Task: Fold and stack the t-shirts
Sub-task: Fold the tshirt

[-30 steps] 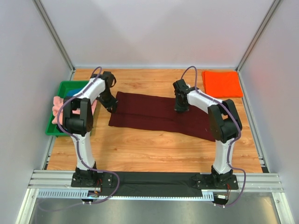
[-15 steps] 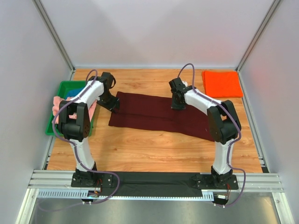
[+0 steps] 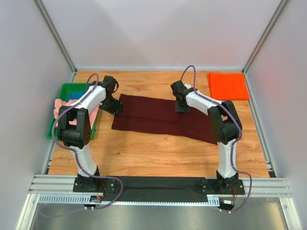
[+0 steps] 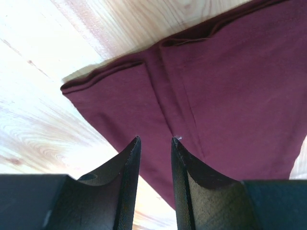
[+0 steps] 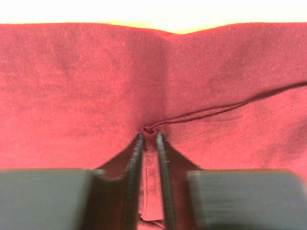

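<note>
The dark maroon t-shirt point(image 3: 158, 117) lies flat, folded into a long strip across the middle of the table. My left gripper point(image 3: 116, 108) hovers over its left end. In the left wrist view this gripper point(image 4: 156, 140) is open above the maroon cloth point(image 4: 230, 86), with nothing between its fingers. My right gripper point(image 3: 181, 106) is down on the middle of the strip. Its jaws point(image 5: 150, 135) stand a narrow gap apart, pressed on the cloth point(image 5: 72, 86), with a small pucker at the tips. The orange t-shirt point(image 3: 228, 86) lies folded at the far right.
A green tray point(image 3: 55, 134) stands at the left edge, holding a salmon-pink shirt point(image 3: 58, 108) and a blue one point(image 3: 72, 95). White walls close in the table on three sides. Bare wood shows in front of the maroon strip.
My right gripper has slid a little left across the middle of the shirt, and its jaws have parted from shut. The left gripper has barely moved.
</note>
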Action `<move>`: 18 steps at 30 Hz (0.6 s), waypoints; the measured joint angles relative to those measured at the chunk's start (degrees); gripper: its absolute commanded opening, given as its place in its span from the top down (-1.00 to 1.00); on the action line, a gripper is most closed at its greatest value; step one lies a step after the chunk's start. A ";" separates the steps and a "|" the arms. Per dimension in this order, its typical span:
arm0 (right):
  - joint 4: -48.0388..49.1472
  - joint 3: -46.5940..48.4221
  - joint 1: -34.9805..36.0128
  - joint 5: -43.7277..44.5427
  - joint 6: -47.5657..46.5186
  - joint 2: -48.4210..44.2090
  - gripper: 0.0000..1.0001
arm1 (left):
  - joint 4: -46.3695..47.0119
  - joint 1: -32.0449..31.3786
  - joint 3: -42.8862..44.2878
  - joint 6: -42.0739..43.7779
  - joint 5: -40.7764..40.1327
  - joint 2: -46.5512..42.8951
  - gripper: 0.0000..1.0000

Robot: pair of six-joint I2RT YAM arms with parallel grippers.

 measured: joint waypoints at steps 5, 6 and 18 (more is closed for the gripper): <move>-0.15 0.24 0.00 0.55 0.02 0.24 0.99 | 0.50 -0.35 -1.18 -0.66 -1.09 -0.09 0.29; -0.15 0.24 0.00 0.59 0.00 0.24 0.99 | 0.50 -0.35 -1.86 -0.79 -1.25 -0.09 0.29; -0.33 -0.26 0.00 0.35 0.09 -1.95 0.99 | -0.57 -0.35 -1.73 -1.64 -1.95 1.97 0.30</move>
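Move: My right fingertips sit right at the dark red t-shirt, astride the inner edge of its folded-over layer; its far edge is about 6 cm ahead and the orange t-shirt some 12 cm ahead and 19 cm right. From my left hand, the shirt's left end by that layer edge is roughly 5 cm below, 1 cm back and 2 cm left. The pink t-shirt is level with that hand, about 16 cm left and 3 cm down. I shut my right fingers from a small gap, pinching a tuck of the t-shirt at the layer edge while that hand stays in place, then start lifting it about 1 cm. Meanwhile my left hand sinks some 2 cm towards the shirt's left end, easing back about 1 cm, its fingers kept partly open and not yet gripping. ##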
